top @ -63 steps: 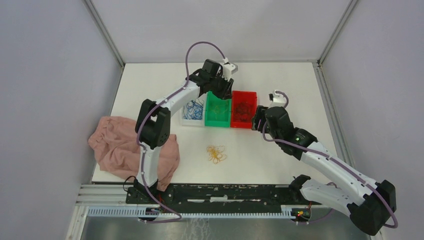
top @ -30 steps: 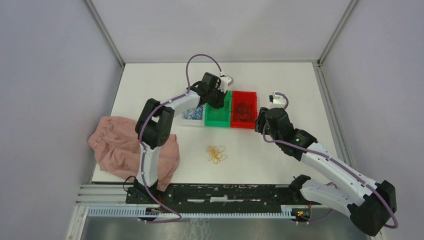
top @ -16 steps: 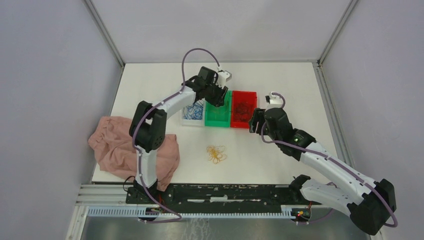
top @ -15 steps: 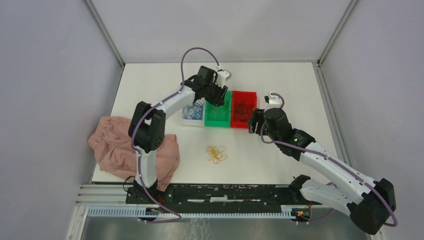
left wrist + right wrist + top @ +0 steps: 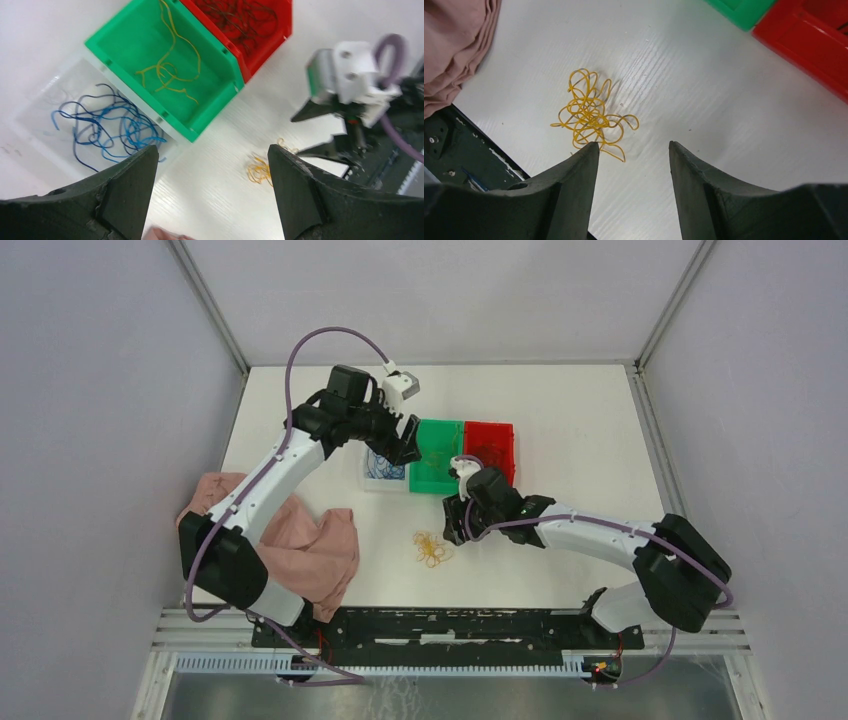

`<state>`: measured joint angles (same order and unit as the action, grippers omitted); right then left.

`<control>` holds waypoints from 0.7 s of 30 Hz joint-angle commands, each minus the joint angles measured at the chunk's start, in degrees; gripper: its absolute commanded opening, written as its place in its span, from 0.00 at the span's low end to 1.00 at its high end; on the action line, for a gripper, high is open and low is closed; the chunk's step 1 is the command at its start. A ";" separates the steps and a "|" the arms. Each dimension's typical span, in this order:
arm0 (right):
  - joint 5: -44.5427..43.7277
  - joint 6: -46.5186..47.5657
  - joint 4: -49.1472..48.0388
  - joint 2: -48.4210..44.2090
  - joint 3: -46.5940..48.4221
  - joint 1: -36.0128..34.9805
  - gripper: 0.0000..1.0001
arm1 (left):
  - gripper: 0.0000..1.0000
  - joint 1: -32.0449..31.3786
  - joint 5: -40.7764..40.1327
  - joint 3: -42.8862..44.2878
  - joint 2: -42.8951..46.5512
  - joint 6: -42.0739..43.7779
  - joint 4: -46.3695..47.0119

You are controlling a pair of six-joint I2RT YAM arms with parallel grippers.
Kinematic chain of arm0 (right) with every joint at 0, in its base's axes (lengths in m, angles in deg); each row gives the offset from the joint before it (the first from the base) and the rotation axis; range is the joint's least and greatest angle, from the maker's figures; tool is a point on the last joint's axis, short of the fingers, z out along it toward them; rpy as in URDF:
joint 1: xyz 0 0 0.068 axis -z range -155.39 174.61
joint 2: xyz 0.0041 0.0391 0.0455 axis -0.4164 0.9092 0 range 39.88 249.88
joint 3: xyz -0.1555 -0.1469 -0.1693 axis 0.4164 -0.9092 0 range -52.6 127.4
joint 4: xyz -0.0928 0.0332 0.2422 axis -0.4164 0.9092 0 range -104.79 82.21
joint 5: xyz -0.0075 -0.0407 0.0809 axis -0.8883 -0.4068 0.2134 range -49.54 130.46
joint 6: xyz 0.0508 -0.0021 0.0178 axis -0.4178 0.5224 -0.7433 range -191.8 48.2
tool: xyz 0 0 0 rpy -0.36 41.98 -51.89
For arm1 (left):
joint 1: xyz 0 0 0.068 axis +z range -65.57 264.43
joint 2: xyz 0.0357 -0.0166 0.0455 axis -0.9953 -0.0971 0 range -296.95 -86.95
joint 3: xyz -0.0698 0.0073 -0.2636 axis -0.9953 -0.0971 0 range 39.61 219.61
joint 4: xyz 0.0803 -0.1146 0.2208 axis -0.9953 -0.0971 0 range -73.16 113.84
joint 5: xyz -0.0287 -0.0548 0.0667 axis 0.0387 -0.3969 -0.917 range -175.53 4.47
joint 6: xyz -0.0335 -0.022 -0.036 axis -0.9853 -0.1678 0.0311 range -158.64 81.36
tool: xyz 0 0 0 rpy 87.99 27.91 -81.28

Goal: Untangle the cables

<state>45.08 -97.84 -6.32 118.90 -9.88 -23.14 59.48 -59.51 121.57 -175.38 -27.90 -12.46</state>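
Observation:
A small tangle of yellow-orange cables (image 5: 433, 548) (image 5: 589, 115) (image 5: 260, 170) lies loose on the white table, in front of the bins. My right gripper (image 5: 457, 520) (image 5: 633, 145) hovers just right of the tangle, open, with nothing between its fingers. My left gripper (image 5: 403, 443) (image 5: 212, 150) is high over the bins, wide open and empty. Blue cables (image 5: 107, 127) lie in the clear bin (image 5: 375, 483), yellow ones (image 5: 167, 67) in the green bin (image 5: 437, 487), and dark ones (image 5: 245, 17) in the red bin (image 5: 490, 426).
A crumpled pink cloth (image 5: 290, 545) (image 5: 451, 45) lies at the table's left front, partly under the left arm. The black base rail (image 5: 450, 625) runs along the near edge, close in front of the tangle. The right arm stretches across the table in front of the red bin.
The left gripper has opened and lifted back to the left, away from the green bin. The right arm has swung in from the right and down toward the yellow tangle.

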 commanded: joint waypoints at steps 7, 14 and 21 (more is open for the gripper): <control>4.64 2.72 -7.82 8.92 3.15 -0.26 0.55 | 0.86 -0.20 10.57 -5.10 9.47 1.37 -4.44; 1.86 2.76 -8.96 12.50 2.92 -0.24 0.47 | 0.85 -0.21 11.34 -6.59 12.51 3.18 -5.95; 3.10 -0.50 -12.27 11.35 3.81 -0.19 0.17 | 0.85 -0.25 11.14 -9.69 13.53 5.98 -6.25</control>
<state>47.95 -96.49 -14.52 132.13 -8.89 -23.18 59.44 -49.83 113.30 -163.84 -25.95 -18.09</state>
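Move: Down and to the left of the open right fingers lies the yellow cable, about 6 cm left, 1 cm back and 7 cm below. Beyond it, the green box is some 17 cm ahead of this hand and 5 cm left, and the red box about as far ahead but 6 cm right. From the left hand, the yellow cable is roughly 15 cm back, 6 cm right and 21 cm below. Sinking about 5 cm with a drift of some 2 cm left, the right hand brings its fingertips down to the loop at the right-hand edge of the yellow cable and narrows its fingers around it by more than half, not yet shut; firm contact can't be made out. The empty left hand, still open, draws back about 8 cm from the boxes, turning slightly clockwise. ##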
